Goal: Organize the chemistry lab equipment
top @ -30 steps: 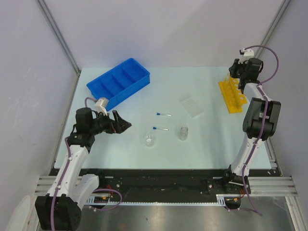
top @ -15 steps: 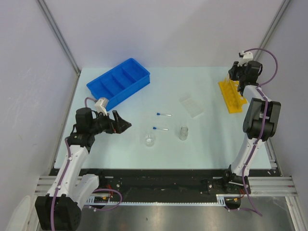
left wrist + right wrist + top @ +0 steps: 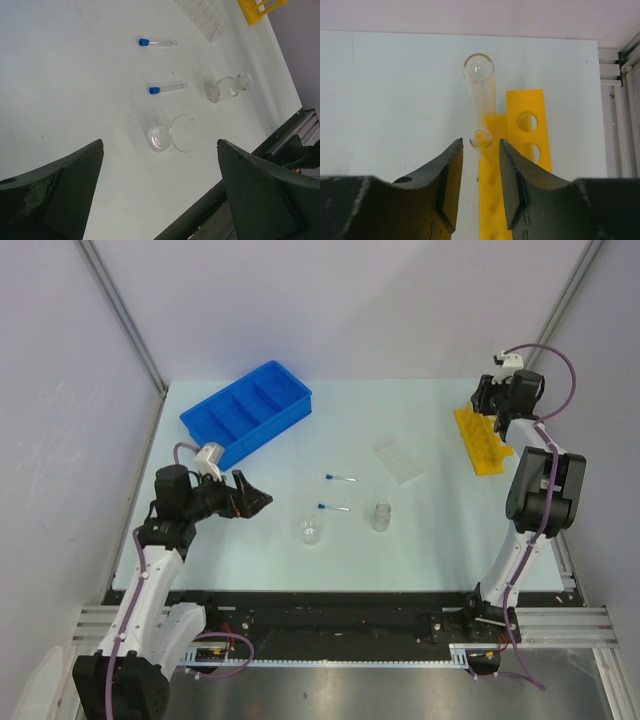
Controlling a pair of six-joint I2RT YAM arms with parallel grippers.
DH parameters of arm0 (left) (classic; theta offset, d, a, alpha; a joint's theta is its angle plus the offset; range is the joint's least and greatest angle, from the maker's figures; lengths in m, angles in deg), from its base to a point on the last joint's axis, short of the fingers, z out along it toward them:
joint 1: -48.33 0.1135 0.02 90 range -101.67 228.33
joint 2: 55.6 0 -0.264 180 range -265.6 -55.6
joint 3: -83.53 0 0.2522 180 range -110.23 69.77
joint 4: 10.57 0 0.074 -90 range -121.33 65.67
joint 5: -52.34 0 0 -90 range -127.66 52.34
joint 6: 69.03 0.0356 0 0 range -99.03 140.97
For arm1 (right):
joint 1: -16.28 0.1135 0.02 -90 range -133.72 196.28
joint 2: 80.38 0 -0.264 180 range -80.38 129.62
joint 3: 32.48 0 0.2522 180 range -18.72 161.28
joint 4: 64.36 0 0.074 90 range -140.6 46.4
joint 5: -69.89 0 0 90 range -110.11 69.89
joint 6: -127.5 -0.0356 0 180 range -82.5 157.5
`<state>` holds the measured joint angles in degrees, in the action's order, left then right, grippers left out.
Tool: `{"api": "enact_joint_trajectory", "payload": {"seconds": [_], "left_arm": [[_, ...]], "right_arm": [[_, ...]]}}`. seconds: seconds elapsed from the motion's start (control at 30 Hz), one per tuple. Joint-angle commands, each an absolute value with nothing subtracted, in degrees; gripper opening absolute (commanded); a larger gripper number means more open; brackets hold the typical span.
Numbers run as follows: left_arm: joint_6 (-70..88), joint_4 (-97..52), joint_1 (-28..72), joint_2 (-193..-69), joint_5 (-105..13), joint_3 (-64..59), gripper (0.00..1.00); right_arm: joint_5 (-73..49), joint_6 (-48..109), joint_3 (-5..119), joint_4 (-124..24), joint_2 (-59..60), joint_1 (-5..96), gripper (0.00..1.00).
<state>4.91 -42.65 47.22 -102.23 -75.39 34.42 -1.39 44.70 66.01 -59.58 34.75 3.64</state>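
Observation:
My right gripper (image 3: pixel 481 142) hangs over the far end of the yellow holed rack (image 3: pixel 538 102), open. The rim of a long clear tube (image 3: pixel 481 137) shows between its fingertips with a gap on each side. A second clear tube (image 3: pixel 480 85) stands just beyond. From above, the right gripper (image 3: pixel 491 398) is over the rack (image 3: pixel 480 440). My left gripper (image 3: pixel 260 499) is open and holds nothing, pointing at the small glass beaker (image 3: pixel 311 531). The vial (image 3: pixel 381 516), two blue-capped tubes (image 3: pixel 340 478) (image 3: pixel 333 507) and the clear plate (image 3: pixel 398 461) lie mid-table.
The blue divided tray (image 3: pixel 245 412) sits at the back left, near the left wall. The rack stands close to the table's right edge. A black rail runs along the near edge (image 3: pixel 200 220).
The right gripper's jaws have parted from the clear tube in the rack, and the wrist has shifted slightly. The left arm has stayed still.

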Motion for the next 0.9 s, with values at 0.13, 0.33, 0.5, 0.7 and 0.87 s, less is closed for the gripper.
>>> {"api": "enact_joint_trajectory", "payload": {"seconds": [0.13,0.33,0.5,0.7,0.87], "left_arm": [[5.15,-41.38,47.1,-99.81,-76.15,33.82,1.0],[5.15,-41.55,47.1,-96.82,-74.57,33.73,1.0],[5.06,-41.38,47.1,-95.33,-74.75,33.73,1.0],[5.15,-41.73,47.1,-94.1,-73.61,33.47,1.0],[5.5,-42.87,47.54,-92.34,-71.15,32.86,1.0]], "right_arm": [[0.19,44.8,65.13,-56.94,25.72,2.05,0.44],[7.56,46.37,62.5,-51.15,19.56,-1.29,0.53],[15.39,49.01,58.38,-43.85,10.69,-3.67,0.68],[23.39,53.32,53.36,-33.74,-0.81,-4.55,0.88],[29.35,52.97,46.33,-30.48,-9.26,-4.64,1.0]]}}
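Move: The right hand's half-open fingers are around the upper end of the test tube it has just stood in the yellow rack, its middle about 1 cm ahead and 6 cm below. The rack's middle is some 6 cm back, 3 cm right and 11 cm down; the clear well plate lies roughly 10 cm back and 20 cm left, the farther blue-capped tube 15 cm back and 34 cm left. From the left hand, that standing test tube is around 34 cm ahead and 52 cm right. Upward first, clear of the standing test tube, then mostly back over the yellow rack, the right hand withdraws quickly: about 18 cm back and 12 cm up, with a late swing left and a counter-clockwise turn of some 15 degrees. Its fingers spread from part-open to fully wide. The left hand, open and empty, rises about 3 cm, tipping slightly up. ##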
